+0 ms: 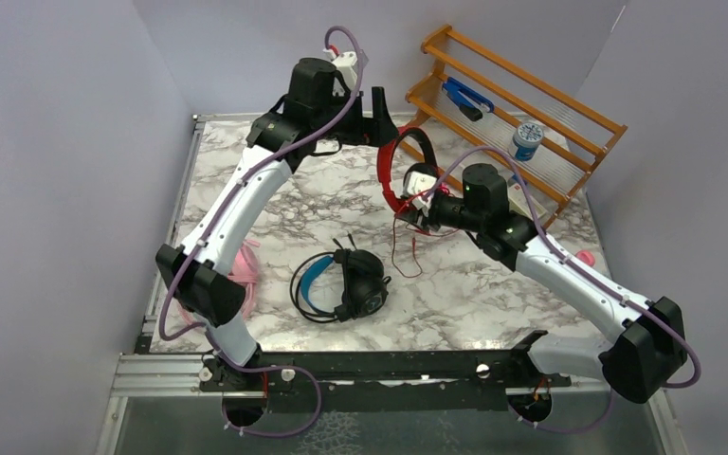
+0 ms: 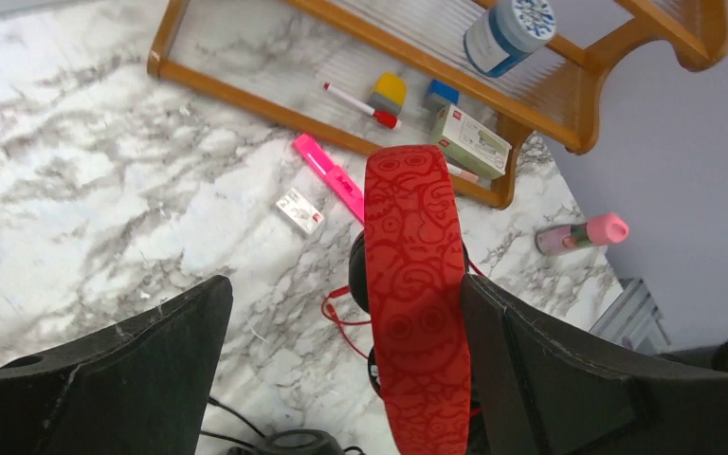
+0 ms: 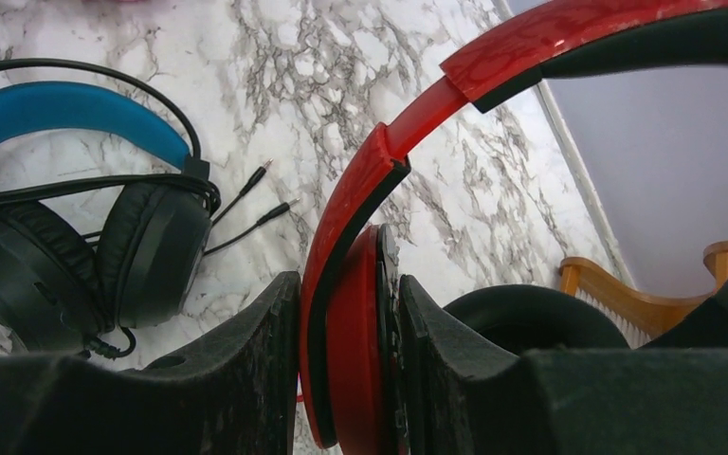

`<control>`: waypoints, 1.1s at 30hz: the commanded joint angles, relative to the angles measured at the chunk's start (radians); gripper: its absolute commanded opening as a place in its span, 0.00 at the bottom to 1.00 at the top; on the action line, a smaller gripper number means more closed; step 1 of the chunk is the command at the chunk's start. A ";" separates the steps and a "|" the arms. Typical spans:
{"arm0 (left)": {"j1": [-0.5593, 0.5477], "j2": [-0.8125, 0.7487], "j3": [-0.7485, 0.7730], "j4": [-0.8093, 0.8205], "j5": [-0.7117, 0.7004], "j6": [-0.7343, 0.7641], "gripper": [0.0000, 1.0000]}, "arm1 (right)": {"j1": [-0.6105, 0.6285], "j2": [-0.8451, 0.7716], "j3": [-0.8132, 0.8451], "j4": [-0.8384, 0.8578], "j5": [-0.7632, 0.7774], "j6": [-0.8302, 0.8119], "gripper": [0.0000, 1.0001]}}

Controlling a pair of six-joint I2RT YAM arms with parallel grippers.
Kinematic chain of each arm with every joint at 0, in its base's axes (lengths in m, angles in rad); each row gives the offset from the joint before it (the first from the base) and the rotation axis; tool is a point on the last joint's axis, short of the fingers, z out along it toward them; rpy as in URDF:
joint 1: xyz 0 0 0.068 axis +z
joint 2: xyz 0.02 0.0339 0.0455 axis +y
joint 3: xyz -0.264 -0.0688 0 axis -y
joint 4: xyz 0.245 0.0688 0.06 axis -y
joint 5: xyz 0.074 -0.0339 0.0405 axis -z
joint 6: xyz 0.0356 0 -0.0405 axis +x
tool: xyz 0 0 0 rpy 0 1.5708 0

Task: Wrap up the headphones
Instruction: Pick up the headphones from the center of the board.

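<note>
The red headphones [image 1: 400, 169] hang above the table at the back. My right gripper [image 1: 424, 201] is shut on one red ear cup [image 3: 355, 360], which sits between its black fingers [image 3: 246, 379]. The patterned red headband [image 2: 415, 284] runs between the wide-apart fingers of my open left gripper [image 2: 343, 284], close to the right finger [image 2: 540, 370]. A thin red cable [image 1: 404, 248] dangles to the marble. The black headphones with a blue headband [image 1: 343, 282] lie mid-table with their cable bundled. The pink headphones [image 1: 245, 269] lie at the left, partly hidden by my left arm.
A wooden rack [image 1: 521, 100] stands at the back right with a blue-capped bottle [image 2: 509, 30], a red marker [image 2: 360, 102] and small boxes [image 2: 469, 140]. A pink marker [image 2: 327, 173], a small card [image 2: 300, 210] and a pink-capped tube [image 2: 583, 233] lie nearby.
</note>
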 commanded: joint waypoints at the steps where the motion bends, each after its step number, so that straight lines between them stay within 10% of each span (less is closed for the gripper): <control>1: -0.009 0.014 0.004 -0.054 -0.019 0.013 0.91 | 0.002 -0.001 0.057 0.042 -0.038 -0.041 0.00; 15: -0.104 0.099 0.008 -0.096 -0.090 0.100 0.90 | 0.006 0.032 0.083 -0.022 -0.023 -0.061 0.00; 25: -0.130 0.178 0.093 -0.134 -0.236 0.171 0.60 | 0.019 0.064 0.078 -0.038 -0.008 -0.057 0.00; 33: -0.128 0.235 0.234 -0.143 -0.231 0.210 0.03 | 0.023 0.070 0.082 -0.053 0.015 0.141 0.10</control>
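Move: Below the open left fingers is the headband of the red headphones, about 4 cm to that hand's right, 2 cm ahead and roughly 7 cm lower. From the right hand, which already holds the near ear cup end, that headband is some 10 cm ahead, 1 cm left and 7 cm up. On the board, the black headphones lie about 18 cm back, 8 cm left and 34 cm below the left hand; the pink highlighter is 4 cm ahead, 15 cm right and 37 cm below it. Sinking about 9 cm onto the raised red headband, the left hand also works some 4 cm to its right and rolls its left side up by nearly 20 degrees. Its wide-open fingers straddle the band, then close from both sides to pinch it. The right hand keeps its grip on the ear cup end and eases down about 2 cm. ##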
